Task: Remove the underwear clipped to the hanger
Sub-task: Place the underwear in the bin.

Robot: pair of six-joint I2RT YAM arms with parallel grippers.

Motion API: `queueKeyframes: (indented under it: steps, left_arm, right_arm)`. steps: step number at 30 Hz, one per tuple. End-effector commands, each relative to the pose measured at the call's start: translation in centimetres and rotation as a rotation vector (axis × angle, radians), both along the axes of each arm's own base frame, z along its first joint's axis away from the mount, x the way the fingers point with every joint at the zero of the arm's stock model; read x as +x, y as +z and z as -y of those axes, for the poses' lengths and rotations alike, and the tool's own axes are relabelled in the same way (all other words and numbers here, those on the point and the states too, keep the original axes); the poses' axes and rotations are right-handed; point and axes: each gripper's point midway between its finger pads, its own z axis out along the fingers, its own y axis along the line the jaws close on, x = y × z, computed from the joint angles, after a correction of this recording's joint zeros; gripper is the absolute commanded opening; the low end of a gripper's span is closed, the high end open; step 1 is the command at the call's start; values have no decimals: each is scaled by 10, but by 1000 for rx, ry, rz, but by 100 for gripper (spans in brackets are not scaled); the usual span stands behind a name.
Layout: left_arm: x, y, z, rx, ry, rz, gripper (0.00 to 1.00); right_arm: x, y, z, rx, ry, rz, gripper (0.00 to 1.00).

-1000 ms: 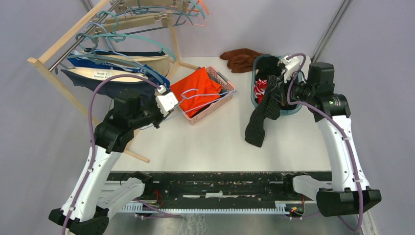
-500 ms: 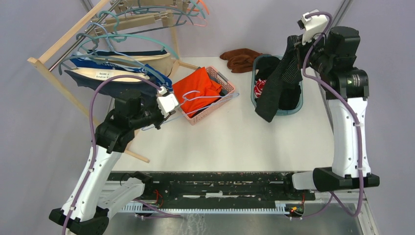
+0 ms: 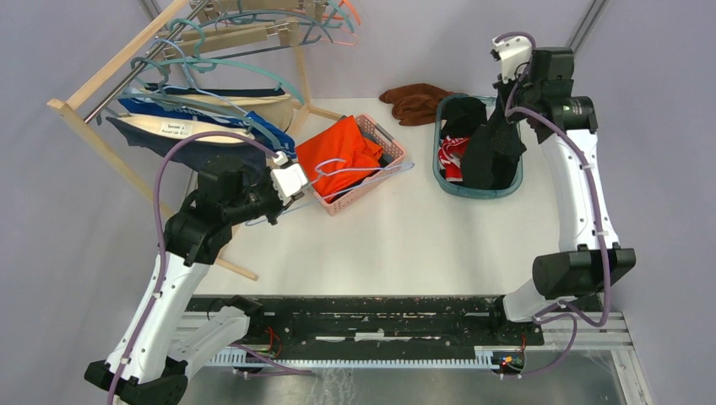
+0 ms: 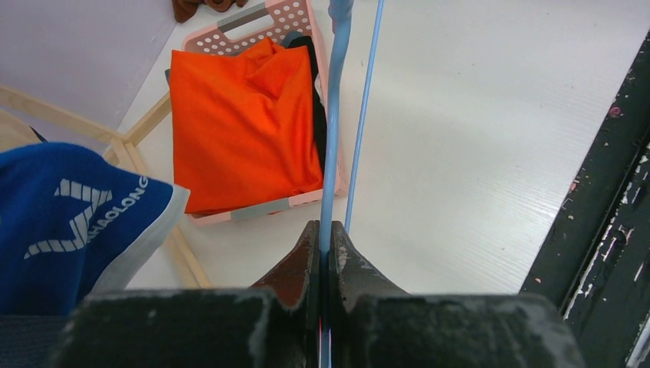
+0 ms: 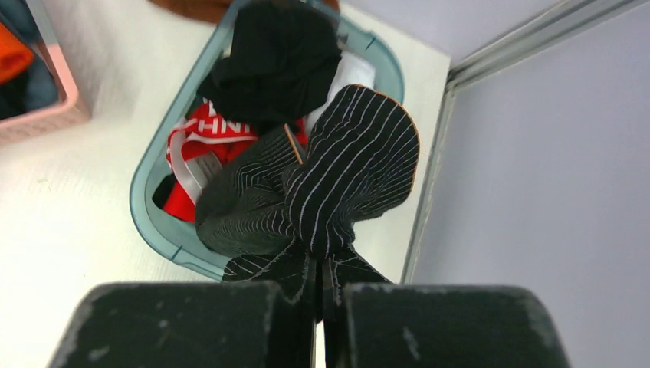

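Observation:
My left gripper (image 4: 323,230) is shut on the thin light-blue wire of a hanger (image 4: 337,115) that reaches over the pink basket. Beside it the royal blue underwear (image 4: 61,222) with white lettering hangs at the rack. In the top view, navy underwear (image 3: 186,145) and beige underwear (image 3: 241,108) hang clipped among the hangers there. My right gripper (image 5: 320,264) is shut on a black pinstriped underwear (image 5: 337,176), which dangles bunched over the teal basket (image 5: 153,207), its lower part touching the clothes inside.
A wooden rack (image 3: 101,152) with several hangers stands at the back left. The pink basket (image 3: 384,139) holds an orange garment (image 3: 342,152). A brown cloth (image 3: 414,101) lies behind the teal basket (image 3: 445,181), which holds black and red-white clothes.
The right arm carried the striped underwear a little higher over the teal basket. The left arm kept its hold on the hanger.

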Motion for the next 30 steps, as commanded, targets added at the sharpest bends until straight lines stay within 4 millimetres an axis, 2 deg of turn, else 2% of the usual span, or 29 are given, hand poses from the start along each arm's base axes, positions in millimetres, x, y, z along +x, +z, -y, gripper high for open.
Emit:
queueKeyframes:
  steps: [1,5,6,9,14,19,22,24,28,30]
  left_arm:
    - [0,14,5,-11,-52,85,3]
    - [0,13,6,-13,-58,80,3]
    - [-1,12,6,-13,-61,79,3]
    - [-2,13,7,-15,-68,80,3]
    - [-3,11,7,-12,-71,79,3]
    - [-3,11,6,-8,-73,79,3]
    - [-3,10,7,-7,-76,77,3]
    - [-2,10,7,-7,-74,76,3]
    - [0,10,4,-5,-52,74,3]
    - [1,10,2,-7,-34,72,3]
  right_arm:
    - [17,-53,3,2,-1,-100,1]
    - [14,-115,-7,51,30,-246,4]
    - [12,-136,-8,57,32,-296,4]
    - [13,-174,-6,67,27,-384,6]
    - [19,-219,-3,118,17,-512,10]
    - [12,-259,-8,203,29,-653,17]
    - [9,-267,-9,245,31,-693,23]
    - [9,-263,-9,261,31,-695,28]
    - [11,-239,-9,265,35,-659,44]
    - [12,-220,-10,266,51,-621,57]
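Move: The right hand holds the black striped underwear high over the bin, whose middle lies about 2 cm ahead, 1 cm to the left and 28 cm below. In the bin, the red-and-white garment lies some 8 cm left and 1 cm back. Outside it, the brown cloth lies about 14 cm ahead and 19 cm left, and the pink basket 37 cm left and 3 cm back. From the left hand, the bin is roughly 22 cm ahead and 50 cm right. The right hand plunges almost straight down into the bin, about 28 cm, tipping its fingers some 40 degrees from slanting forward to nearly straight down and carrying the striped underwear onto the clothes already there. Late in the descent its fingers begin to part, reaching about half open as the hand slows and rises a centimetre or so, letting go of the underwear, while the left hand all but stays put and keeps its pinch on the blue hanger. ##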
